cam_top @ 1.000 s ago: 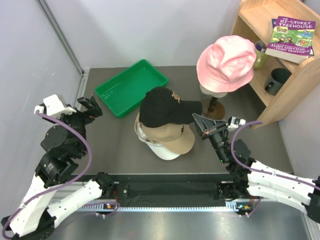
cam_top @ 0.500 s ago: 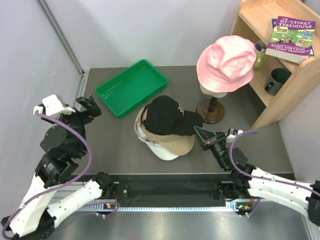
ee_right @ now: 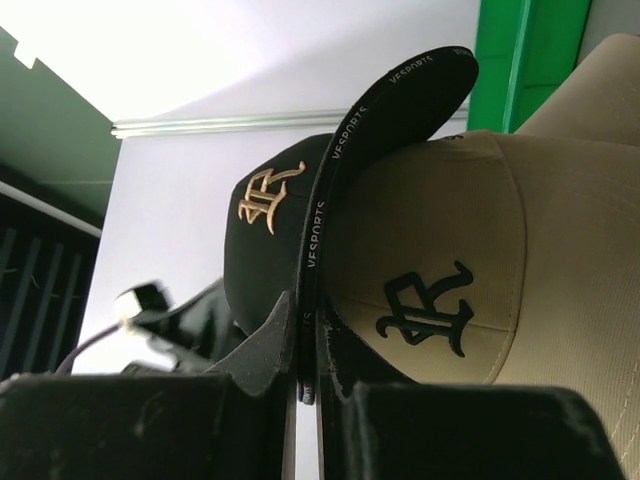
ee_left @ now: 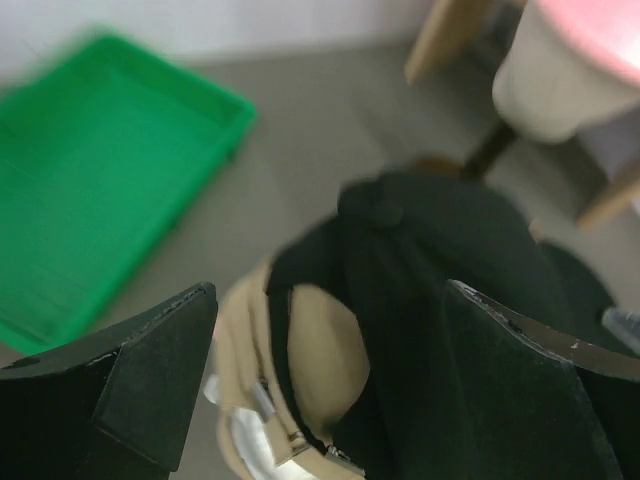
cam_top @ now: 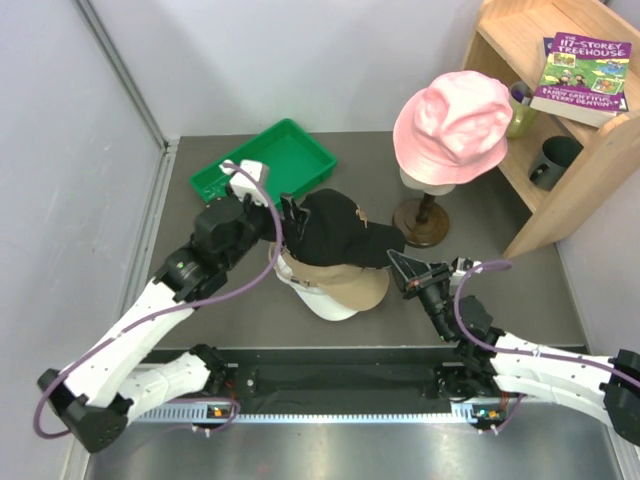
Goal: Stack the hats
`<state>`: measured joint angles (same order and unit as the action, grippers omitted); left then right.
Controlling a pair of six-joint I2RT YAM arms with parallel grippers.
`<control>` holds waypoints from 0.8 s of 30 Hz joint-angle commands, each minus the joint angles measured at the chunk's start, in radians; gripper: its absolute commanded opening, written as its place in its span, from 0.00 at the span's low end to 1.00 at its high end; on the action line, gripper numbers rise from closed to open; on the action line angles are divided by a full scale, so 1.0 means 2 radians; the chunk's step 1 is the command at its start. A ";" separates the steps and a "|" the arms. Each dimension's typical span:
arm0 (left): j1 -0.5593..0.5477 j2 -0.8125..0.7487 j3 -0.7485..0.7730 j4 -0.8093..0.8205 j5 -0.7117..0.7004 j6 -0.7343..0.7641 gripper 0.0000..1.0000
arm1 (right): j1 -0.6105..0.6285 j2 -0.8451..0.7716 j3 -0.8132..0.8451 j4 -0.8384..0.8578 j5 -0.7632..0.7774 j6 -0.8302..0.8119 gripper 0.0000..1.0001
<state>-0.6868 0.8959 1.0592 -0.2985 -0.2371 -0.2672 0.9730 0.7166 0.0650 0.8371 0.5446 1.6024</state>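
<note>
Three hats sit stacked mid-table: a black cap (cam_top: 340, 232) on top, a tan cap (cam_top: 352, 285) under it and a white cap (cam_top: 330, 305) at the bottom. My right gripper (cam_top: 400, 265) is shut on the black cap's peak (ee_right: 330, 200), low beside the tan cap (ee_right: 450, 280). The left gripper (cam_top: 288, 225) stands open at the back of the black cap (ee_left: 440, 260), one finger on each side, with the tan cap (ee_left: 320, 360) showing through the rear opening. A pink hat (cam_top: 452, 125) sits on the mannequin head.
A green tray (cam_top: 262, 172) lies behind the stack at back left. The mannequin's wooden stand (cam_top: 425, 222) rises just right of the hats. A wooden shelf (cam_top: 560, 190) at the right holds a book (cam_top: 583, 75) and a dark mug (cam_top: 553, 160).
The right gripper has lowered the black cap onto the tan cap. The left arm has swung in from the far left to the back of the black cap.
</note>
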 commanded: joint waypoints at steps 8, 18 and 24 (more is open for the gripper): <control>0.159 -0.035 -0.121 0.070 0.246 -0.144 0.96 | 0.006 -0.051 -0.093 -0.025 0.015 0.019 0.00; 0.160 -0.057 -0.171 0.108 0.270 -0.184 0.97 | 0.005 -0.096 -0.093 -0.092 0.020 0.033 0.00; 0.160 -0.022 -0.143 0.063 0.267 -0.145 0.90 | 0.004 -0.079 -0.089 -0.085 0.014 0.033 0.00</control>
<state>-0.3725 0.8093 0.7277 -0.1627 0.2760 -0.5995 0.9730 0.5385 0.0582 0.6521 0.5743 1.6619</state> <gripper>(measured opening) 0.944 0.037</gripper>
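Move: The black hat, lying on the stack with its brim in the right hand, has its middle about 9 cm to the left hand's right, 2 cm ahead and 10 cm below. The tan hat under it is roughly 8 cm right, 2 cm back and 15 cm below the left hand; the green bin stands some 15 cm ahead, 10 cm left, 28 cm down. From the right hand, the black hat's middle is about 12 cm left and 6 cm ahead, roughly level. Down goes the left hand, fast at first and some 9 cm in all, to beside the black hat's open back edge, easing back slightly; it tips its fingers down and rolls its left side lower by nearly 20 degrees, fingers staying wide open. The right hand keeps the brim pinched in its shut fingers and draws it about 1.5 cm to the right. ##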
